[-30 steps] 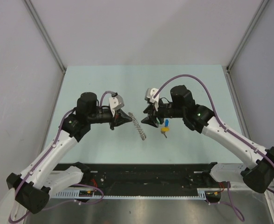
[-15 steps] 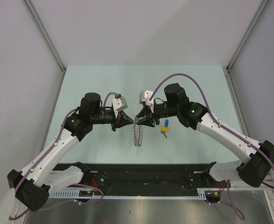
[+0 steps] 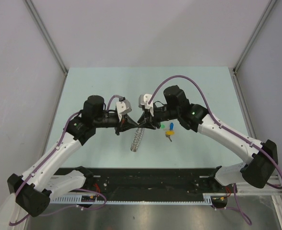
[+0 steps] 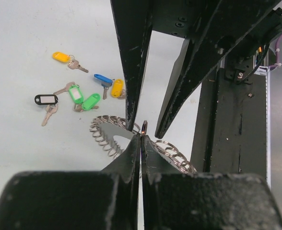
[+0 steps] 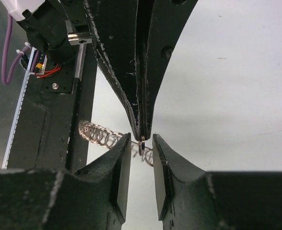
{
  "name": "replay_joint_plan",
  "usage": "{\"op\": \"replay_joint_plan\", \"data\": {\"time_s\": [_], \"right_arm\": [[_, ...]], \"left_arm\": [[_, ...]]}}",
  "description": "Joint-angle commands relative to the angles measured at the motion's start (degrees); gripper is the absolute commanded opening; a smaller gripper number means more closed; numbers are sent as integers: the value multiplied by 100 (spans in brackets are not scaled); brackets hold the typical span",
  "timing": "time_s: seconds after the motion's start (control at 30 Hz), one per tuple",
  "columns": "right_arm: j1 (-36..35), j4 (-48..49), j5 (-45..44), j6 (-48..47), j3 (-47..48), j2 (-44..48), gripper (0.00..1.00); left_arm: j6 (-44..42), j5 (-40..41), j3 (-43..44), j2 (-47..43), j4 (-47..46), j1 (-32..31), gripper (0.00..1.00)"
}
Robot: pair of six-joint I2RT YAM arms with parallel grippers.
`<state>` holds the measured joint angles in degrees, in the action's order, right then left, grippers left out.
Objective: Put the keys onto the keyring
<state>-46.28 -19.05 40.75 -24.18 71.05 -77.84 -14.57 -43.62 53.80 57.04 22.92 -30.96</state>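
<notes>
The keyring [image 3: 137, 139], a coiled silver ring, hangs above the table from my left gripper [image 3: 133, 123], which is shut on one small loop of its rim [image 4: 144, 127]. My right gripper [image 3: 144, 122] faces it tip to tip. In the right wrist view the right gripper [image 5: 141, 139] is open, its jaws on either side of that pinched loop without touching it, and the coil [image 5: 95, 133] trails off to the left. The keys lie loose on the table: orange [image 4: 61, 56], blue [image 4: 102, 78], yellow [image 4: 117, 87], two green [image 4: 75, 92] and black [image 4: 46, 99].
In the top view, a blue key [image 3: 171, 126] and a yellow key [image 3: 170, 132] lie just right of the grippers, under the right arm. A black rail [image 3: 146, 179] with cabling runs along the near table edge. Grey walls close in the sides and back.
My right gripper has moved left until it meets the left gripper's tip, and its jaws have narrowed. The keyring has swung from slanting right to hanging down and left.
</notes>
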Motion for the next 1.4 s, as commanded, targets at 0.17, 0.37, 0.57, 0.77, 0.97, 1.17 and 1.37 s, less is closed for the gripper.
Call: {"op": "replay_joint_plan", "data": {"time_s": [0.17,0.37,0.57,0.77,0.97,1.17,1.37], "right_arm": [[-48,-125,-217,-104,261,-82,26],[-56,-161,-296,-121,261,-73,15],[-39,-178,-366,-122,261,-29,0],[84,155,-314,133,156,208,0],[268,1218,-164,616,-406,779,0],[392,2518,29,1249,-1065,1280,0],[480,3898,108,1942,-1724,1579,0]], "left_arm": [[-134,2,280,-70,-112,-42,0],[-134,2,280,-70,-112,-42,0],[-134,11,263,-140,-156,-42,1],[182,318,17,-640,-875,11,36],[691,635,-414,-1132,-1920,256,48],[1333,258,-757,-1177,-2792,354,54],[1878,-445,-924,-896,-3495,354,54]]}}
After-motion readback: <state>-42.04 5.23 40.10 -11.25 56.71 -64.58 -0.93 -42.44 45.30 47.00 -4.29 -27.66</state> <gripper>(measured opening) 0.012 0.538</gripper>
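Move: The left hand already pinches the keyring by its upper edge; its middle hangs roughly 5 cm below and 3 cm behind both hands, with little sideways offset. The right fingers stand part-open around that same edge. Down on the table, some 20 cm below the right hand, the yellow-tagged key lies about 15 cm right and 5 ahead, the blue-tagged one 16 right and 9 ahead, and the green tags 11 right and 10 ahead. Down about 1 cm, the right hand settles and shuts its fingers on the keyring's upper edge beside the left fingertips. Only then does the left hand open about halfway and let go. Both hands rise, the left about 7 cm, the right some 5 cm while drawing right with the ring, their downward-slanting fingers tipping up towards level. ##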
